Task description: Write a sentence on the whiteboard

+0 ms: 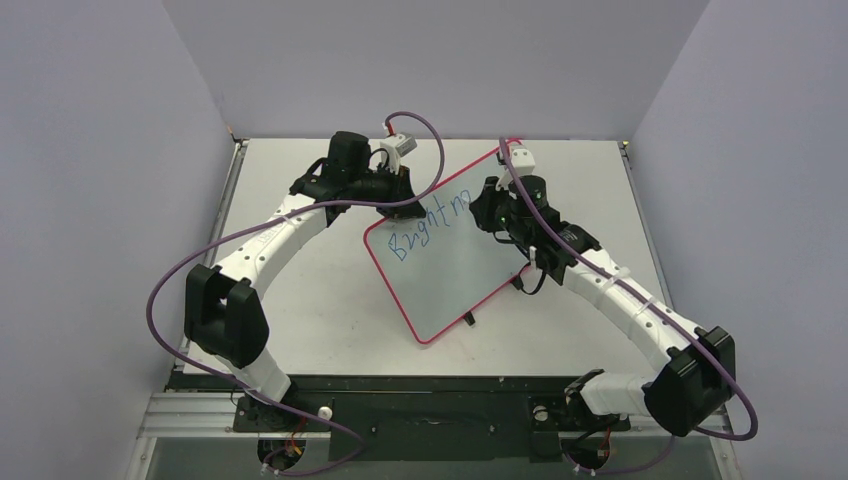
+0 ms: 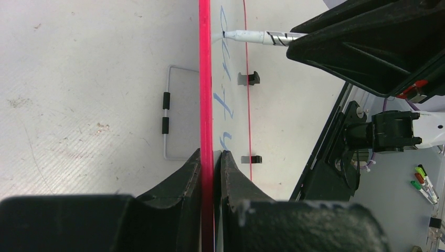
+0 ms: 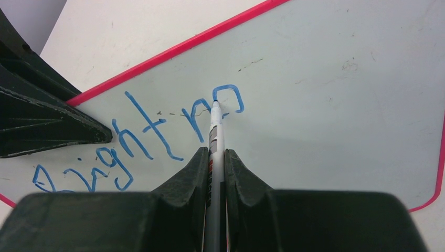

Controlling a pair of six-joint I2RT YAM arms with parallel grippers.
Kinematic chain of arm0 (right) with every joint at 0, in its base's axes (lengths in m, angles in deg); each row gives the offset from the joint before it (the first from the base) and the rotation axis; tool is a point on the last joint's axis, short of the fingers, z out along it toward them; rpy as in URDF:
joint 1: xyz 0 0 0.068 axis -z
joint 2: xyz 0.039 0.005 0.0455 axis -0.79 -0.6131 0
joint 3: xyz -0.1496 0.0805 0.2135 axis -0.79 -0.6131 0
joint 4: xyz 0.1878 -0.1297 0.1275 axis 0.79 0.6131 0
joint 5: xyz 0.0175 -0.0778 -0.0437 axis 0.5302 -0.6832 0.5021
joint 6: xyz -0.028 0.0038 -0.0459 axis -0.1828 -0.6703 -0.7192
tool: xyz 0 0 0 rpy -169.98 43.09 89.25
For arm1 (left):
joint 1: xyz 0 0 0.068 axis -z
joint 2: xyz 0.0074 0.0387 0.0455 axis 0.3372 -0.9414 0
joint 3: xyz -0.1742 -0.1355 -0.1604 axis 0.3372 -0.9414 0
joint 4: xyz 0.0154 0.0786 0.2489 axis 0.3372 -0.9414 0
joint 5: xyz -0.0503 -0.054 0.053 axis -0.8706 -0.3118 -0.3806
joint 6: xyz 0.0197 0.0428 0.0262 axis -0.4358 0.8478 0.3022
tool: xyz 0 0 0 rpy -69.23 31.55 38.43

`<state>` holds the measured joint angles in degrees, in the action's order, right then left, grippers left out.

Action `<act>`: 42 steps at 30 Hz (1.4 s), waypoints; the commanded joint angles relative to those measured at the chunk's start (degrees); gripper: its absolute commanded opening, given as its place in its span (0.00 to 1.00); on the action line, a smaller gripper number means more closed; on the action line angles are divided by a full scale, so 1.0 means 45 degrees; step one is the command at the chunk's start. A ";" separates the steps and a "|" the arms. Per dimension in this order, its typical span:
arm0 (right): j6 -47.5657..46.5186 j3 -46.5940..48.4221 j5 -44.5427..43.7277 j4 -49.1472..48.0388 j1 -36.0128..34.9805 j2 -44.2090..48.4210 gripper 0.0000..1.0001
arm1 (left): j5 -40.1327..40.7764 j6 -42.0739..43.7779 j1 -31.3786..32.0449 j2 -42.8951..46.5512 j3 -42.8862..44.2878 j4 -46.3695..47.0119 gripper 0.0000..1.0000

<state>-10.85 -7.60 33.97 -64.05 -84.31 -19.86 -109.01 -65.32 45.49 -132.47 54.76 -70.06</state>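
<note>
The whiteboard [image 1: 460,285], white with a red-pink rim, stands tilted at mid table. My left gripper [image 1: 398,205] is shut on its far-left edge; in the left wrist view the jaws [image 2: 211,153] pinch the pink rim [image 2: 205,79]. My right gripper [image 1: 492,215] is shut on a white marker [image 3: 216,134], whose blue tip touches the board's face [image 3: 325,105]. The sentence [image 3: 147,136] reads "Brightn" in blue, with a further rounded stroke at the tip. The same writing [image 1: 430,222] runs along the board's upper edge in the top view.
A wire stand [image 2: 167,113] lies on the table behind the board. Black clips [image 1: 468,320] sit on the board's near-right edge. Grey walls close the table on three sides. Spare markers [image 2: 425,184] lie beyond the table edge.
</note>
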 commanded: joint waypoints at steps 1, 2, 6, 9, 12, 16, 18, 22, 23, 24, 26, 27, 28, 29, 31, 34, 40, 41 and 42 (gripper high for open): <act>0.0161 -0.0521 0.0094 -0.0230 -0.0128 0.0324 0.00 | 0.0429 0.1282 0.0126 0.0816 0.0043 0.1116 0.00; 0.0168 -0.0617 0.0049 -0.0224 -0.0128 0.0376 0.00 | 0.0433 0.1282 0.0128 0.0825 0.0038 0.1123 0.00; 0.0136 -0.0877 -0.0197 -0.0161 -0.0105 0.0526 0.00 | 0.0465 0.1300 0.0157 0.0866 0.0015 0.1108 0.00; 0.0132 -0.1023 -0.0425 -0.0094 -0.0039 0.0596 0.00 | 0.0468 0.1301 0.0150 0.0872 0.0014 0.1109 0.00; 0.0134 -0.1037 -0.0571 0.0001 0.0127 0.0649 0.00 | 0.0483 0.1316 0.0150 0.0871 0.0014 0.1095 0.00; 0.0131 -0.0986 -0.0638 0.0084 0.0434 0.0696 0.00 | 0.0490 0.1325 0.0165 0.0853 0.0014 0.1087 0.00; 0.0129 -0.0851 -0.0610 0.0087 0.0587 0.0637 0.00 | 0.0494 0.1321 0.0169 0.0853 0.0014 0.1087 0.00; 0.0150 -0.0404 -0.0553 0.0138 0.0825 0.0471 0.00 | 0.0479 0.1315 0.0187 0.0831 0.0014 0.1097 0.00; 0.0141 -0.0246 -0.0518 0.0205 0.0877 0.0460 0.00 | 0.0487 0.1308 0.0188 0.0829 0.0014 0.1099 0.00; 0.0136 -0.0158 -0.0499 0.0245 0.0892 0.0480 0.00 | 0.0493 0.1303 0.0189 0.0824 0.0014 0.1093 0.00; 0.0105 -0.0059 -0.0493 0.0329 0.0920 0.0750 0.00 | 0.0494 0.1301 0.0189 0.0810 0.0014 0.1088 0.00; 0.0086 -0.0077 -0.0489 0.0336 0.0935 0.0872 0.00 | 0.0485 0.1301 0.0189 0.0810 0.0014 0.1087 0.00; 0.0089 -0.0093 -0.0485 0.0340 0.0940 0.1145 0.00 | 0.0483 0.1286 0.0189 0.0794 0.0014 0.1097 0.00; 0.0096 -0.0134 -0.0467 0.0328 0.0954 0.1265 0.00 | 0.0489 0.1274 0.0189 0.0790 0.0014 0.1099 0.00; 0.0124 -0.0173 -0.0430 0.0289 0.0974 0.1588 0.00 | 0.0509 0.1281 0.0189 0.0784 0.0023 0.1088 0.00; 0.0184 -0.0230 -0.0358 0.0089 0.1017 0.1907 0.00 | 0.0523 0.1280 0.0189 0.0788 0.0033 0.1087 0.00; 0.0140 0.0226 -0.0168 0.0130 0.1333 0.1585 0.00 | 0.0550 0.1268 0.0251 0.0765 0.0005 0.1068 0.00; 0.0136 0.0274 0.0027 0.0139 0.1383 0.1534 0.00 | 0.0581 0.1275 0.0273 0.0739 0.0000 0.1058 0.00; 0.0132 0.0377 0.0222 0.0161 0.1470 0.1432 0.00 | 0.0604 0.1280 0.0270 0.0735 -0.0004 0.1070 0.00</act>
<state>-10.21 -9.21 32.94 -61.43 -78.97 -12.49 -108.77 -65.25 46.03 -131.61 54.52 -70.04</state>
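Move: Against the sloping whiteboard, the marker tip rests on the half-made "e", about 4 cm ahead of the right hand point, 2 cm to its left and 2 cm below. The finished "n" stands some 3 cm ahead of this hand and 4 cm left, the "t" about 1 cm ahead and 8 cm left, both slightly lower than the tip. From the left hand, gripping the board's edge, the "e" lies roughly 10 cm right and 3 cm ahead, about level. Drawing the rest of the "e", the right hand keeps its grip on the marker and pulls the tip down the board's slope towards the robot by 1 to 2 cm, then sweeps it right. Still edging right, about 5 cm in all, it then lifts the tip off by rising some 4 to 5 cm. The left hand keeps the board's edge pinched and stays put. ##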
